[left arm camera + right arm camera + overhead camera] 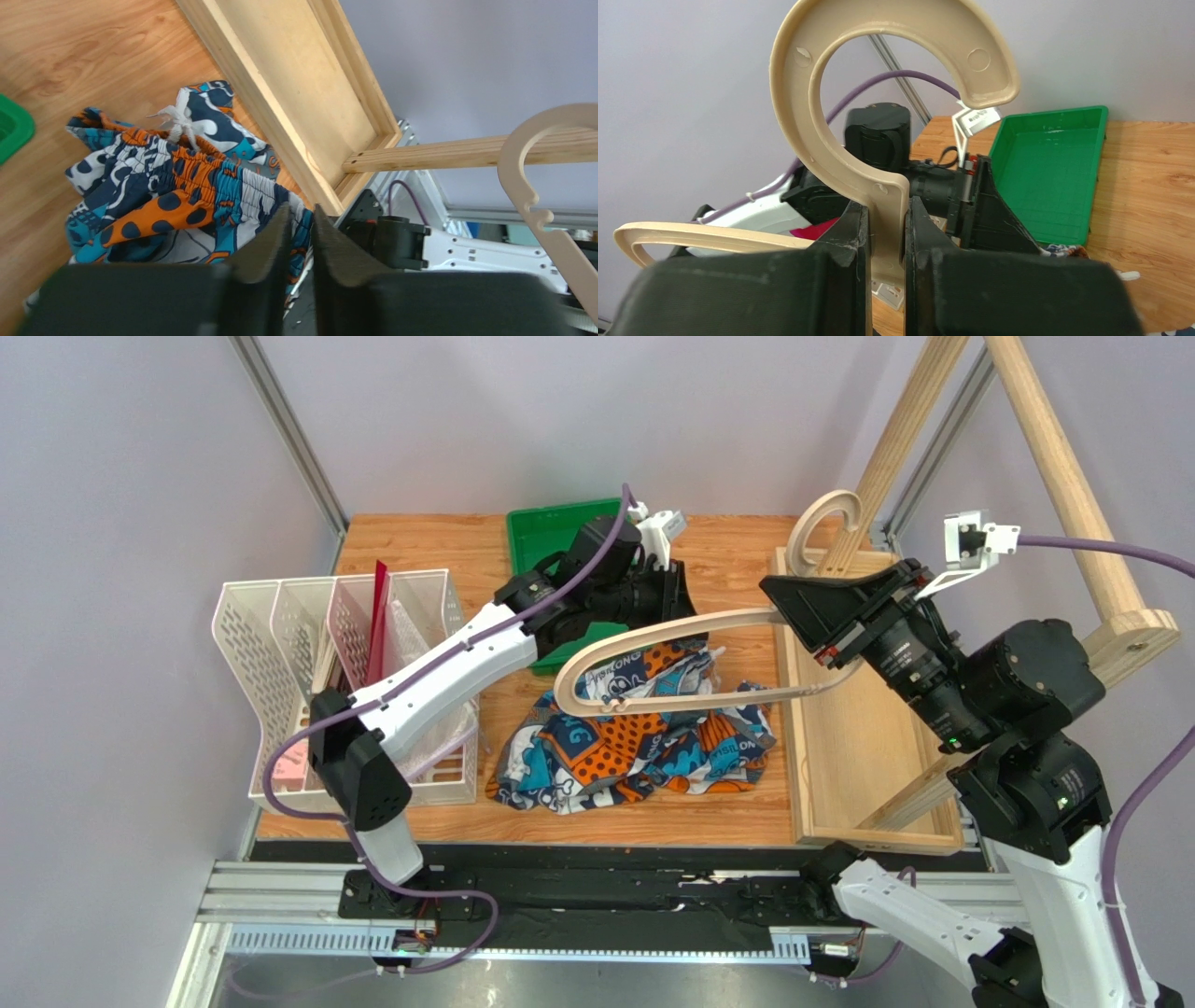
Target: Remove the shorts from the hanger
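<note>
The shorts, patterned in orange, teal, navy and white, lie in a heap on the table; the left wrist view shows them with a white drawstring. The light-wood hanger hovers level above them, and its looped end overlaps the heap. Whether cloth still touches its lower bar I cannot tell. My right gripper is shut on the hanger's neck, just below the rounded hook. My left gripper hangs behind the hanger, its jaws open by a narrow gap with nothing between them.
A green tray sits at the back centre. A white file rack with a red sheet stands on the left. The wooden rack's base box and slanted beams fill the right side.
</note>
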You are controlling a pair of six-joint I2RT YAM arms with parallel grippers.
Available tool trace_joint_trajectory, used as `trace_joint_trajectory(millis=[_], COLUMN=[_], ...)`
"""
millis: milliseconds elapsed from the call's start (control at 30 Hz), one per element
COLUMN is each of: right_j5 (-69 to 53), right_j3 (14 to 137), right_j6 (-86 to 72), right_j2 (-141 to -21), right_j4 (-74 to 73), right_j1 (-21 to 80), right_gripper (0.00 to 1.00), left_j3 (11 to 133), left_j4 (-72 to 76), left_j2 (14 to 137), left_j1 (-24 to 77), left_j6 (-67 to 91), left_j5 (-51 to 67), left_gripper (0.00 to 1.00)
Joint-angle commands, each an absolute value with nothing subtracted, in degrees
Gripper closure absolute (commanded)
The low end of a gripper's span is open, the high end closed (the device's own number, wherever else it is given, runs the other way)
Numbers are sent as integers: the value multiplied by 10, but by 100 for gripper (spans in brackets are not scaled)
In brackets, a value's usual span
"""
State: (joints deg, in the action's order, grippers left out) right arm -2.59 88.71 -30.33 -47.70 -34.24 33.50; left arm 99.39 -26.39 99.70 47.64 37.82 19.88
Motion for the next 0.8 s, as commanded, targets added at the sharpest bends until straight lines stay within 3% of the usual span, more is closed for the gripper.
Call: trace_joint_trajectory(millis=[0,100,200,400,567,700,767], right_j5=[-31,-39,-49,-47,-10,-1,-1], right_j3=[877,865,848,834,826,832,839], right_j6=[-274,-263,-243,-189,-146,-127,-122], right_j2=[-482,-483,-483,-488,-496,-510,-518], right_j4=[-337,-336,-336,-358,-381,-395,-400], right_j1=[334,335,334,335,335,335,334], right_gripper=[100,100,100,100,100,100,100], left_j3=[1027,992,942,884,829,839,851], left_j4=[-301,-324,-330,-391,-344,-318,-316], left_j2=[908,845,771,644,543,543,562], left_j1=[476,471,461,446,446,446,452], left_j6=[347,334,325,301,324,336,341], left_j5=[179,149,139,129,151,200,235], left_gripper=[39,23,19,18,18,19,24])
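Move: The shorts lie in a heap below the left hand, the heap's middle some 4 cm back, 5 cm to its left and 25 cm down, with the waistband up near the fingertips. The hanger's free end is about 14 cm to that hand's left; the green tray's middle is 20 cm ahead and 13 cm left. From the right hand, gripping the hanger's neck, the heap is about 6 cm ahead, 11 cm left and 46 cm below. Leftward, up and back towards its own side, the left hand draws away from the shorts by about 25 cm in all, its fingers opening wide at the outset to let go of the waistband; its fingers tip up some 20 degrees. Meanwhile the right hand keeps its grip on the hanger and sinks about 9 cm, easing slightly forward and rolling so its left side dips. ##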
